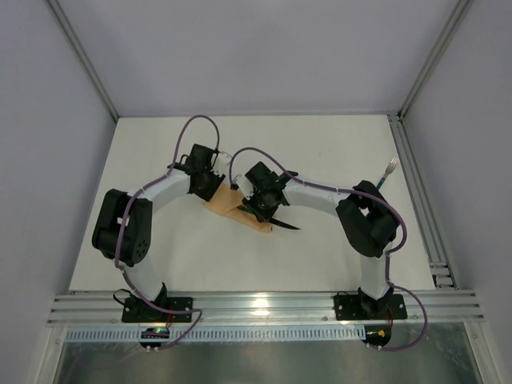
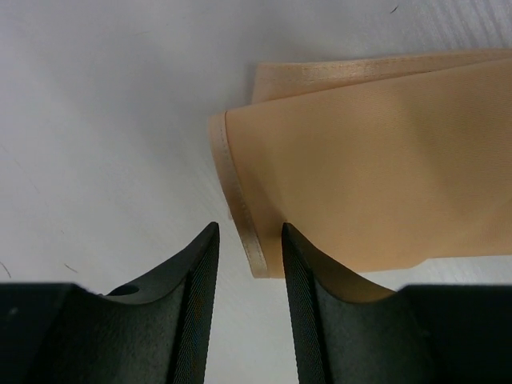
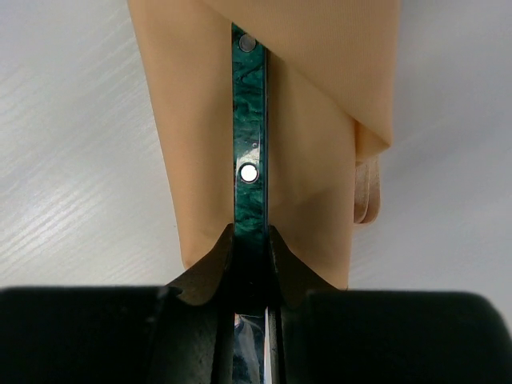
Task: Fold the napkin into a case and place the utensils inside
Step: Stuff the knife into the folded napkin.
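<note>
The peach-orange napkin (image 1: 222, 205) lies folded into a flat case (image 3: 198, 144) mid-table. My right gripper (image 3: 250, 230) is shut on the knife (image 3: 249, 128), holding its teal-green handle. The handle's far end slips under a fold of the cloth, and the blade (image 1: 285, 226) trails out behind the gripper (image 1: 261, 203). My left gripper (image 2: 250, 228) stands open at the napkin (image 2: 360, 176), its fingertips straddling the hemmed corner; the right finger (image 2: 300, 272) lies over the cloth. The fork (image 1: 388, 171) lies alone at the far right of the table.
White walls enclose the table (image 1: 160, 240) on three sides. An aluminium rail (image 1: 420, 192) runs along the right edge, close to the fork. Both arms meet over the cloth.
</note>
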Controlling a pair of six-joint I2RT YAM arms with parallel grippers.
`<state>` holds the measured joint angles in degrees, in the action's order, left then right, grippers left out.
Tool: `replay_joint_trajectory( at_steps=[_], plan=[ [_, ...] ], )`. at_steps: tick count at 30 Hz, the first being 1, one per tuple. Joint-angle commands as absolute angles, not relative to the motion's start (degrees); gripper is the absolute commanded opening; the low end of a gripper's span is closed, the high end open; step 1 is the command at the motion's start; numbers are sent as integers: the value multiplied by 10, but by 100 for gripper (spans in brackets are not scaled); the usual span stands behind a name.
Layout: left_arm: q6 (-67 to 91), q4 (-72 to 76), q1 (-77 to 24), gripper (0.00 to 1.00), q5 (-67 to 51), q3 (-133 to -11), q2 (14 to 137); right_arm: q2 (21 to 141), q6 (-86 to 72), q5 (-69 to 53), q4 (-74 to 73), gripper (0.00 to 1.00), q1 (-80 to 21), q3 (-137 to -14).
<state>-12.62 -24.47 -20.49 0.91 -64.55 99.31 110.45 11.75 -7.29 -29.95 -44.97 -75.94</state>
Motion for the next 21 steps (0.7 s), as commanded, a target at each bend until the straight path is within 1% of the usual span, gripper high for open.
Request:
replay_joint_trajectory(
  at_steps=[1,3,9,15,21],
  plan=[
    [-127,-218,-202,38,9,-644,1007,1117,101,-77,-316,4,-447,-800],
    [-127,-217,-202,36,4,-642,1011,1124,96,-78,-313,4,-447,-806],
    [-134,-216,-202,23,-16,-639,1018,1144,76,-70,-310,4,-447,-829],
    [-137,-218,-202,20,-25,-642,1016,1170,71,-67,-298,4,-447,-862],
    [-141,-220,-202,20,-25,-642,1023,1189,58,-78,-289,4,-446,-889]
  ],
)
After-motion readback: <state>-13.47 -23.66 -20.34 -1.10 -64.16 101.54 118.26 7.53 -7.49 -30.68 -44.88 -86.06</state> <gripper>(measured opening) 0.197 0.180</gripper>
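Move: The right hand holds the knife's handle, its butt already under the napkin's flap. The mouth of that pocket lies about 6 cm left and 3 cm ahead of the hand, 1 cm lower; the napkin's left-end hem is some 15 cm left and 5 cm ahead, the blade tip about 10 cm right and 3 cm back. From the left hand, the left-end hem is right beneath, about 2 cm down; the pocket mouth is roughly 9 cm right and 3 cm back. Push the knife handle-first deeper under the napkin's flap: keep the right grip shut on the handle and slide about 4 cm left and forward, nearly level, with a slight clockwise turn. Meanwhile sink the left gripper about 1.5 cm onto the left-end hem, close its half-open fingers to pinch the cloth, and hold there. ##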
